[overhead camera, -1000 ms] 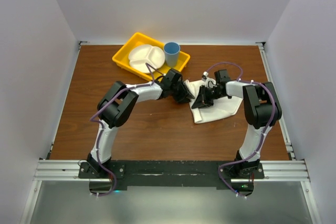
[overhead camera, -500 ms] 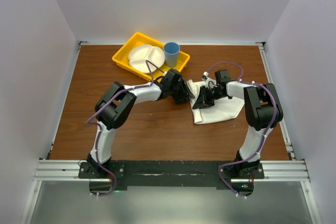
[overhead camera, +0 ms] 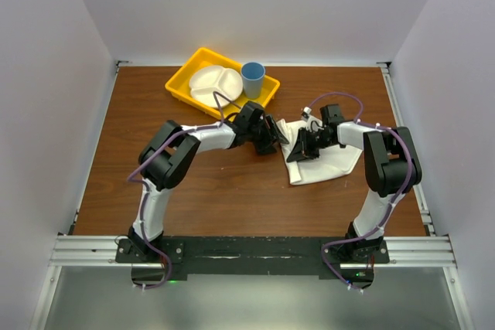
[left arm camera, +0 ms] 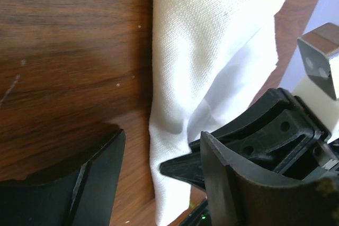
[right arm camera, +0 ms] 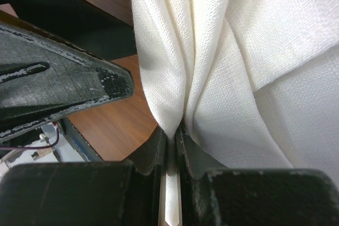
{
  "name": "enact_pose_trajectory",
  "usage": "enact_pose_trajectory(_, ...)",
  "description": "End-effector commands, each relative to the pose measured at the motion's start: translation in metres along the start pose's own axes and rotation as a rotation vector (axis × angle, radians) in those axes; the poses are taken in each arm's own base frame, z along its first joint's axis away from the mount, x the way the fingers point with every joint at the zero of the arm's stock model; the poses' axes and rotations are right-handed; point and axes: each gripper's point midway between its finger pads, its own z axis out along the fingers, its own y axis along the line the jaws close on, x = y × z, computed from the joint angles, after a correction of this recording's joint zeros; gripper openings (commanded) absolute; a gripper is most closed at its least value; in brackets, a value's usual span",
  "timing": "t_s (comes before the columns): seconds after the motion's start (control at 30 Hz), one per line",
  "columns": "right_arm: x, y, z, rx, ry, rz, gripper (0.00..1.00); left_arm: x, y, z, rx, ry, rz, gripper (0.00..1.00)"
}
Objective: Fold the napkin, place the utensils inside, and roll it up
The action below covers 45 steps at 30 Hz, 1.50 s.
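The white napkin (overhead camera: 329, 161) lies bunched on the brown table right of centre. My right gripper (overhead camera: 296, 152) is shut on a pinched fold at the napkin's left edge; in the right wrist view the cloth (right arm camera: 238, 51) fans out from the closed jaws of that gripper (right arm camera: 172, 137). My left gripper (overhead camera: 272, 143) faces it from the left and stands open. In the left wrist view the napkin (left arm camera: 185, 51) hangs between the spread jaws of the left gripper (left arm camera: 161, 175) without touching either. The utensils are out of view.
A yellow tray (overhead camera: 179, 83) stands at the back left of centre. It holds a white divided plate (overhead camera: 210, 83) and a blue cup (overhead camera: 253, 79). White walls close in the table on three sides. The metal base rail (overhead camera: 247, 251) runs along the near edge.
My left gripper has opened wider and let go of the napkin's edge, drawing slightly back. The right gripper keeps its pinch and has shifted a little to the right.
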Motion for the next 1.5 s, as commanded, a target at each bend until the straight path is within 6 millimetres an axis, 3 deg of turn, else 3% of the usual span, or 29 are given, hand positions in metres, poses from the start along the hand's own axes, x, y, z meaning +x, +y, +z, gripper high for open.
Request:
enact_pose_trajectory(0.0,-0.003,0.011,-0.010,-0.024,-0.022,-0.034,0.00,0.011,0.012,0.016,0.006,0.038,-0.048,0.65)
enact_pose_trajectory(0.37,-0.007,0.014,-0.011,-0.044,-0.046,-0.040,0.00,0.034,0.034,0.028,-0.052,0.119,-0.243,0.62)
enact_pose_trajectory(0.6,-0.009,0.017,-0.013,-0.054,-0.050,-0.050,0.00,0.031,0.036,0.035,-0.053,0.101,-0.267,0.56)
enact_pose_trajectory(0.97,0.000,0.012,-0.014,-0.042,-0.025,-0.052,0.00,0.016,0.039,0.041,-0.034,0.019,-0.134,0.24)
enact_pose_trajectory(1.0,0.002,0.010,-0.013,-0.036,-0.018,-0.049,0.00,0.013,0.037,0.041,-0.025,0.005,-0.127,0.15)
enact_pose_trajectory(1.2,0.002,-0.007,-0.018,0.090,0.002,-0.041,0.01,-0.003,0.023,0.034,-0.021,-0.059,-0.026,0.00)
enact_pose_trajectory(1.23,-0.002,-0.009,-0.022,0.122,-0.003,-0.042,0.05,-0.004,0.021,0.033,-0.020,-0.063,-0.019,0.00)
enact_pose_trajectory(1.3,0.001,-0.018,-0.028,0.212,0.007,-0.029,0.25,-0.005,0.016,0.029,-0.013,-0.076,-0.016,0.00)
enact_pose_trajectory(1.47,-0.008,-0.013,-0.058,0.394,-0.076,-0.078,0.48,-0.009,0.003,0.018,-0.025,-0.112,-0.015,0.00)
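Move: The stretch of the napkin's rolled edge that the open left hand is after lies about 2 cm to its right, 1 cm ahead and 2 cm below. From that hand, the flat part of the napkin is some 13 cm right and 4 cm back, the blue cup roughly 15 cm ahead and 9 cm left. The right hand already pinches the rolled edge right between its fingers, nearer the robot. Left hand moves about 2 cm right, sinks, pinches the rolled edge; right hand then opens, tilting and shifting right. ##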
